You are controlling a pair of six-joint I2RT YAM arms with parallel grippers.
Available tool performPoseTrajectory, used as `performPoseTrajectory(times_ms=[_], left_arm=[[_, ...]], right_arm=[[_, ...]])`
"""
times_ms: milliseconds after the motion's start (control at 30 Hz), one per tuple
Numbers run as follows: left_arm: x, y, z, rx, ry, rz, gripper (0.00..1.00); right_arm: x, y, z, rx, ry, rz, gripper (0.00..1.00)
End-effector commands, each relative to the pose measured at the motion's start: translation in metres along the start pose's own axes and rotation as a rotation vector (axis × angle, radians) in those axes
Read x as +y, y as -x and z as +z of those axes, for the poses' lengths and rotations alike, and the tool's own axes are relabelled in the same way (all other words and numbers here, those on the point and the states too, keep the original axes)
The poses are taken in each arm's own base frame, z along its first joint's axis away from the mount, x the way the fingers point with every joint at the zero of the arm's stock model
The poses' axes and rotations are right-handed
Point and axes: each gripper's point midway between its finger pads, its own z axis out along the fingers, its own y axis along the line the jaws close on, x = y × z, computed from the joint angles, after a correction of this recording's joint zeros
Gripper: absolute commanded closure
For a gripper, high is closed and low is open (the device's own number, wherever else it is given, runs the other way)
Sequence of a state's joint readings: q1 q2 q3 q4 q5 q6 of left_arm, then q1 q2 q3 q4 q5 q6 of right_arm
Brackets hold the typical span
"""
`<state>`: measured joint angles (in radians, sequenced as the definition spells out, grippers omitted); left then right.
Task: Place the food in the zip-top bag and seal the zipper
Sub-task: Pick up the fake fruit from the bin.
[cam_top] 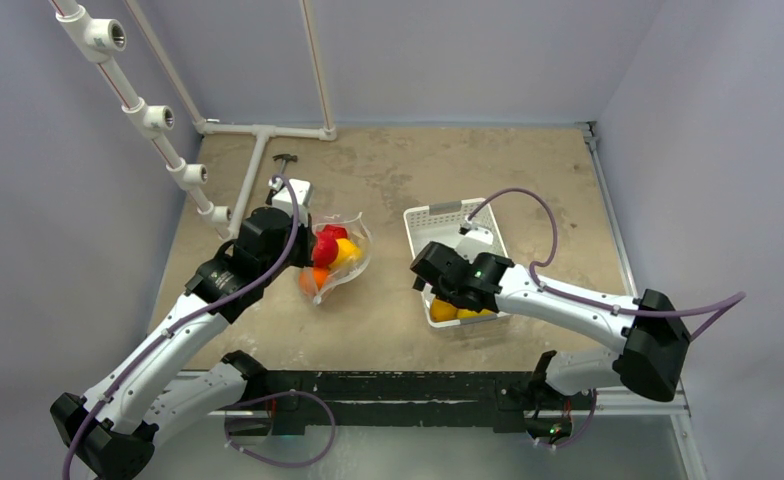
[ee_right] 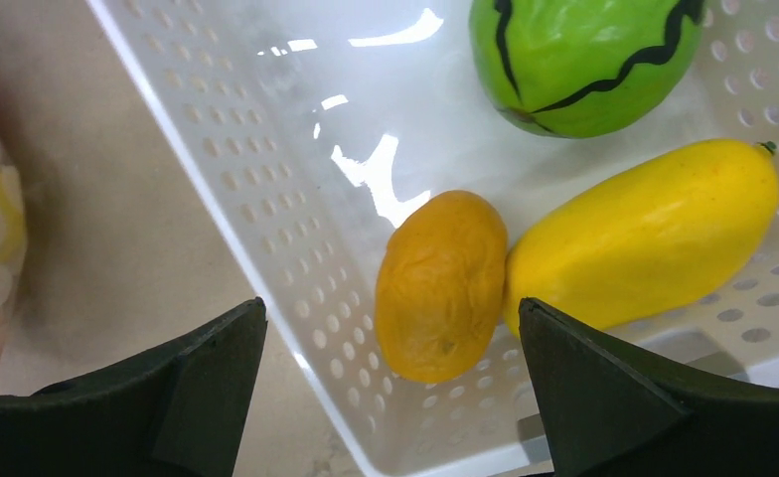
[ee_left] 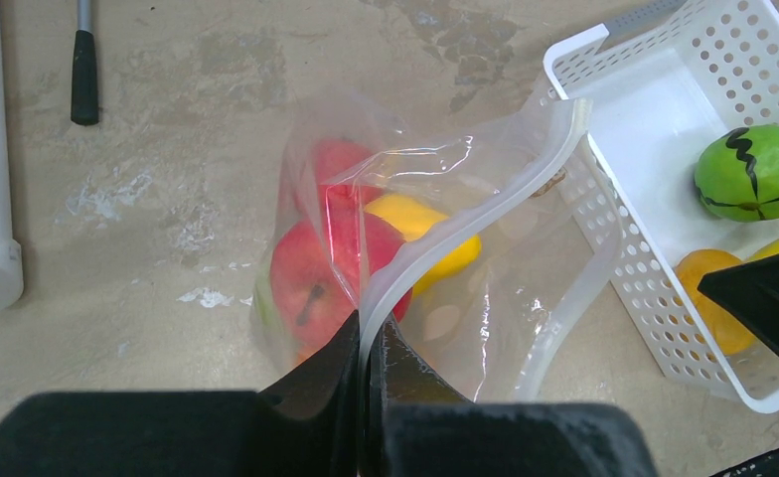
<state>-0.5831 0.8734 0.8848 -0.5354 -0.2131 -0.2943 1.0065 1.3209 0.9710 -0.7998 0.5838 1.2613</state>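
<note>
The clear zip-top bag [ee_left: 445, 288] lies on the table with its mouth held up, and red, yellow and orange food [ee_left: 311, 268] shows inside it. My left gripper [ee_left: 371, 333] is shut on the zipper [ee_left: 485, 204], the pale strip along the mouth edge. In the top view the bag [cam_top: 340, 255] sits just right of that gripper [cam_top: 298, 240]. My right gripper [ee_right: 390, 308] hangs open over the white basket's [ee_right: 266, 189] near corner. Under it lie an orange fruit [ee_right: 440, 288], a yellow fruit [ee_right: 644, 234] and a green fruit [ee_right: 584, 60].
The white slotted basket [cam_top: 423, 222] stands right of the bag, my right arm over it. White pipes with fittings [cam_top: 148, 115] run along the left and back. A black-handled tool [ee_left: 84, 75] lies on the table beyond the bag.
</note>
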Motion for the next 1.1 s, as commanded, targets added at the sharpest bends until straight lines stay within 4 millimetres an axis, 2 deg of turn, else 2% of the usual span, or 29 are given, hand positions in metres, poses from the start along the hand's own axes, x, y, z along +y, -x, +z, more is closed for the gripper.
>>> performPoseTrajectory(times_ms=[0,167,367,533,767,933,1033,1067], left_arm=[[-0.005,0.010,0.000,-0.043,-0.023,-0.005,1.00],[-0.005,0.010,-0.001,-0.045,-0.025,-0.005,1.00],[-0.006,0.011,-0.002,-0.047,-0.030,-0.004,1.00],[-0.005,0.010,-0.003,-0.049,-0.030,-0.004,1.00],[-0.006,0.011,-0.004,-0.053,-0.033,-0.005,1.00],[-0.006,0.012,-0.004,-0.055,-0.036,-0.007,1.00],[-0.006,0.012,-0.005,-0.057,-0.037,-0.006,1.00],[-0.006,0.012,-0.005,-0.056,-0.036,-0.006,1.00]], right_arm=[[-0.014,0.001,0.004,0.006,-0.030,0.053,0.02],[-0.017,-0.005,0.009,0.021,-0.053,0.059,0.08],[-0.019,-0.017,0.020,0.050,-0.090,0.043,0.19],[-0.020,-0.023,0.028,0.059,-0.110,0.030,0.21],[-0.013,-0.030,0.033,0.078,-0.079,0.010,0.41],[-0.012,-0.036,0.039,0.091,-0.077,-0.004,0.44],[-0.011,-0.038,0.042,0.094,-0.077,-0.009,0.55],[-0.010,-0.039,0.043,0.097,-0.071,-0.014,0.61]])
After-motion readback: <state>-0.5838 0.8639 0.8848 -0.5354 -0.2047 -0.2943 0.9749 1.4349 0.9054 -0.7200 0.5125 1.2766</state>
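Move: The mango sits in the bin about 6 cm below the right hand, roughly 1 cm ahead and 1 cm to the right. The yellow squash is some 8 cm right of the mango and level with it; the watermelon lies about 8 cm farther out than the mango and 8 cm to its right. From the left hand, which keeps hold of the bag, the mango is about 30 cm right, 13 cm back and 14 cm lower. The right hand sinks about 5 cm into the bin onto the mango, easing roughly a centimetre left on the way and then back, while the wrist tips the fingers some 5 degrees more steeply down. From wide open the fingers close to about half as they go down, until the two pads meet the mango's left and right sides and take it between them, with the watermelon and squash left untouched to the right. ##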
